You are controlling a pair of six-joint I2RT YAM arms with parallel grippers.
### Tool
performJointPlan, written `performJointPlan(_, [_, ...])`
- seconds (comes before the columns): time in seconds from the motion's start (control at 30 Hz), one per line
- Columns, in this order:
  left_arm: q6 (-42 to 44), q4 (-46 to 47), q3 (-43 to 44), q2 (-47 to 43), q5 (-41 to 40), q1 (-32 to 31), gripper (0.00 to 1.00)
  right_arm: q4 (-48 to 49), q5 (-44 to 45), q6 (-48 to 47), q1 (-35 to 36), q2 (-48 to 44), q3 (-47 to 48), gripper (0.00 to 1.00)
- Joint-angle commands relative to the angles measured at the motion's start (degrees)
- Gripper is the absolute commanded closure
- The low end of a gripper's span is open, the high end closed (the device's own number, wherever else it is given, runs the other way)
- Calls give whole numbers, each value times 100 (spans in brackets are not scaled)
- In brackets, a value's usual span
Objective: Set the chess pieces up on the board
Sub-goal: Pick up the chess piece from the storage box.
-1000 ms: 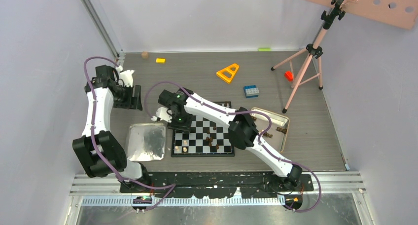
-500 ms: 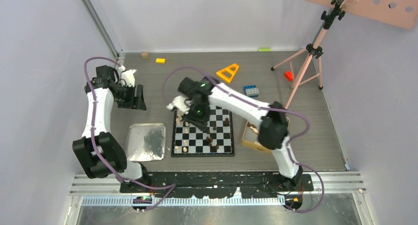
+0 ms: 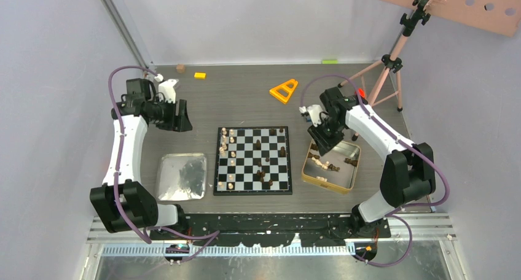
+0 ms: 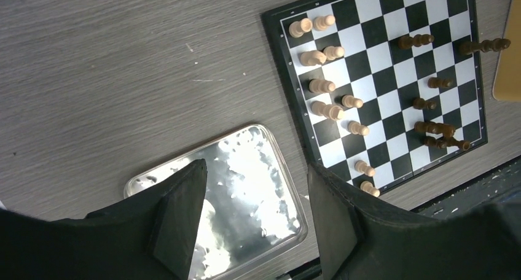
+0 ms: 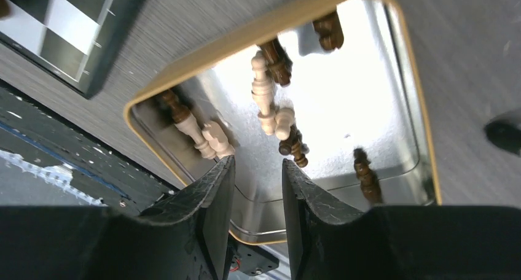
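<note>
The board (image 3: 253, 192) lies flat at the table's middle. Light chess pieces (image 3: 225, 146) stand down its left side and dark ones (image 3: 265, 163) are scattered on its right half; the left wrist view shows the same light pieces (image 4: 325, 83). More pieces, light (image 5: 263, 99) and dark (image 5: 276, 59), lie in the gold-rimmed tin (image 3: 332, 188) right of the board. My right gripper (image 3: 321, 139) hangs open over the tin's back-left corner, nothing between its fingers (image 5: 258, 163). My left gripper (image 3: 182, 119) is open and empty, high above the table behind the silver tray (image 4: 246, 157).
The silver tray (image 3: 181, 177) sits left of the board. An orange triangle (image 3: 284, 91), a yellow brick (image 3: 199, 75) and a brown cube (image 3: 180, 67) lie at the back. A pink tripod (image 3: 381, 77) stands at the back right, by a red piece (image 3: 360, 93).
My right arm has swung from over the board's left side across to the tin on the right. My left gripper has shifted slightly back and to the right.
</note>
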Motion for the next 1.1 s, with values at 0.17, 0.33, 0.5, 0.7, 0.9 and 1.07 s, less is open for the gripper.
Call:
performJointPlan(0.17, [-242,391,-49,-146,40,-144,37,897,126,-245,-420,-202,-861,63])
performJointPlan(0.33, [-255,382,-50,-155,31,-147,37,955,119,-272,-430,-53,-957,64])
performJointPlan(0.5, [-251,365,-60,-147,31,-145,37,1030,144,-298,-434,67,-1117,63])
performJointPlan(0.7, [-252,362,-59,-154,53,-150,36,1099,120,-296,-430,141,-1311,62])
performJointPlan(0.9, [-242,346,-72,-180,61,-145,37,1143,152,-308,-434,218,-1379,62])
performJointPlan(1.07, [-233,344,-76,-186,63,-150,37,1178,167,-326,-430,316,-1382,65])
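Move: The light pawn lying in the storage box is about 9 cm below the right gripper, 2 cm back and 3 cm to its right. The long light piece lies against it, 1 cm back of the gripper and level sideways; the dark pawn touches its other side, 3 cm back and 5 cm right of the gripper. The light knight is 6 cm back and 2 cm right. From the left gripper the light pawn is some 46 cm right, 9 cm back and 18 cm below. Lower the right gripper about 7 cm into the storage box, over the light pawn, easing some 3 cm to the right, mostly at the start, and ending a little farther back. Keep the fingers pointing down and partly open, with hardly any wrist turn, and finish with the tips close above the pawn, not yet gripping it. ##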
